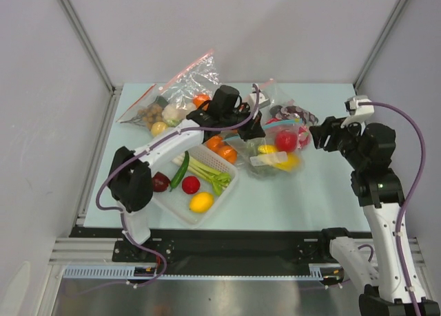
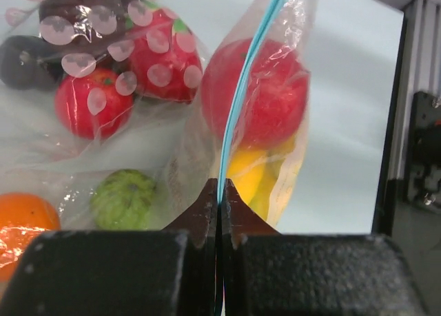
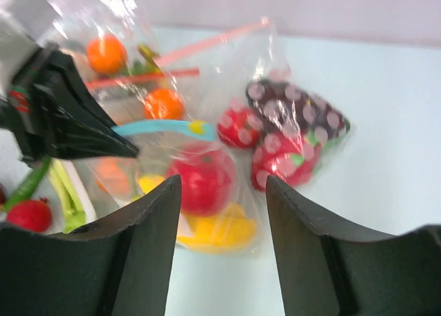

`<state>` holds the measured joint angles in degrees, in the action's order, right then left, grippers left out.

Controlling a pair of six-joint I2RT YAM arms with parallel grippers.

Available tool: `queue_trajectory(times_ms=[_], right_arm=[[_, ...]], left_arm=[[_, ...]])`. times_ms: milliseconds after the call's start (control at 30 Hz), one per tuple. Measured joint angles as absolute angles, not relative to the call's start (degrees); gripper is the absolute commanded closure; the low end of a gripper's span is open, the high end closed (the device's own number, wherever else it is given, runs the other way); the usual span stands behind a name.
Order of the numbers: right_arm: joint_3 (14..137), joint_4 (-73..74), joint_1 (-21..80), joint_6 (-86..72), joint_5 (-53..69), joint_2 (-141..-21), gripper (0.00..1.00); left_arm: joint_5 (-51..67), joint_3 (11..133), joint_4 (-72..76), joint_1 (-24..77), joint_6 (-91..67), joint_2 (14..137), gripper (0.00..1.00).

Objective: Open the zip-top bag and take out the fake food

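The zip-top bag (image 1: 274,156) lies mid-table, its light blue zip strip (image 2: 238,102) running up from my left gripper (image 2: 219,191), which is shut on the strip's edge. Inside it show a red round fruit (image 2: 269,96) and yellow pieces (image 2: 249,170). In the right wrist view the bag (image 3: 200,192) sits just beyond my right gripper (image 3: 222,186), which is open and holds nothing; the red fruit (image 3: 201,178) and a yellow banana (image 3: 217,232) show between its fingers. From above, the right gripper (image 1: 316,135) hovers right of the bag, and the left gripper (image 1: 255,131) is at its left edge.
A polka-dot bag (image 1: 293,116) of red and dark fruit lies behind the zip-top bag. Clear bags with red strips (image 1: 176,96) hold oranges and other produce at the back left. A white basket (image 1: 224,185) with vegetables and fruit sits under the left arm. A green fruit (image 2: 124,197) lies left of the left jaws.
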<state>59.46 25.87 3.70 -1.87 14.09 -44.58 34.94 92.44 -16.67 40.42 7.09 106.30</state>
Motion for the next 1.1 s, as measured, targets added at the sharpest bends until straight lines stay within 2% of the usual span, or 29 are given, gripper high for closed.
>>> queue_trajectory(times_ms=[300,500,767,867,900,967,1000,1100], right_arm=[[60.3,19.4,8.6,-15.6,18.9,-47.2,0.44],[57.3,19.5,12.0,-19.5,18.9,-52.4,0.45],[51.3,19.4,13.1,-21.3,18.1,-51.5,0.44],[49.3,19.3,13.2,-21.4,17.5,-51.3,0.44],[48.5,18.9,13.2,-21.5,17.1,-51.3,0.44],[47.2,18.6,13.0,-21.8,16.5,-51.4,0.44],[46.6,18.5,13.0,-21.9,16.1,-51.4,0.44],[45.6,19.1,13.0,-22.0,15.2,-51.1,0.44]], left_arm=[[18.9,78.9,0.2,49.8,-15.4,95.9,1.0],[11.9,75.9,7.5,56.8,-21.8,95.4,1.0],[5.0,73.2,10.3,57.4,-24.4,97.3,1.0],[4.6,73.2,11.3,57.5,-24.7,99.6,0.75],[4.9,73.2,11.5,57.5,-25.0,100.2,0.64],[5.7,72.9,11.6,57.4,-25.5,101.0,0.52],[6.8,72.5,11.8,57.4,-25.7,101.2,0.47],[9.6,71.7,12.3,57.4,-26.3,101.2,0.45]])
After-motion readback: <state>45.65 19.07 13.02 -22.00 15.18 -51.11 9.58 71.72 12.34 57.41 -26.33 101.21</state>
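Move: The left gripper already pinches the blue zip strip of the bag. From it the yellow food in the bag lies about 7 cm back, 8 right and 10 below, and the red tomato some 2 back, 9 right and 5 below. From the open right gripper, the free stretch of the zip strip is roughly 9 cm ahead, 12 left and 11 below; the tomato 6 ahead, 8 left, 13 below; the polka-dot fruit 13 ahead, 5 left, 19 below. Carry the pinched zip back about 8 cm and right 7 with the left gripper, rising some 4 cm before sinking again, turning counter-clockwise; then open its fingers about halfway around the strip. Meanwhile arc the open right gripper left over the bag and down to the zip beside the left fingers, ending 11 cm lower, fingertips tipped down some 20 degrees, not yet closing. ##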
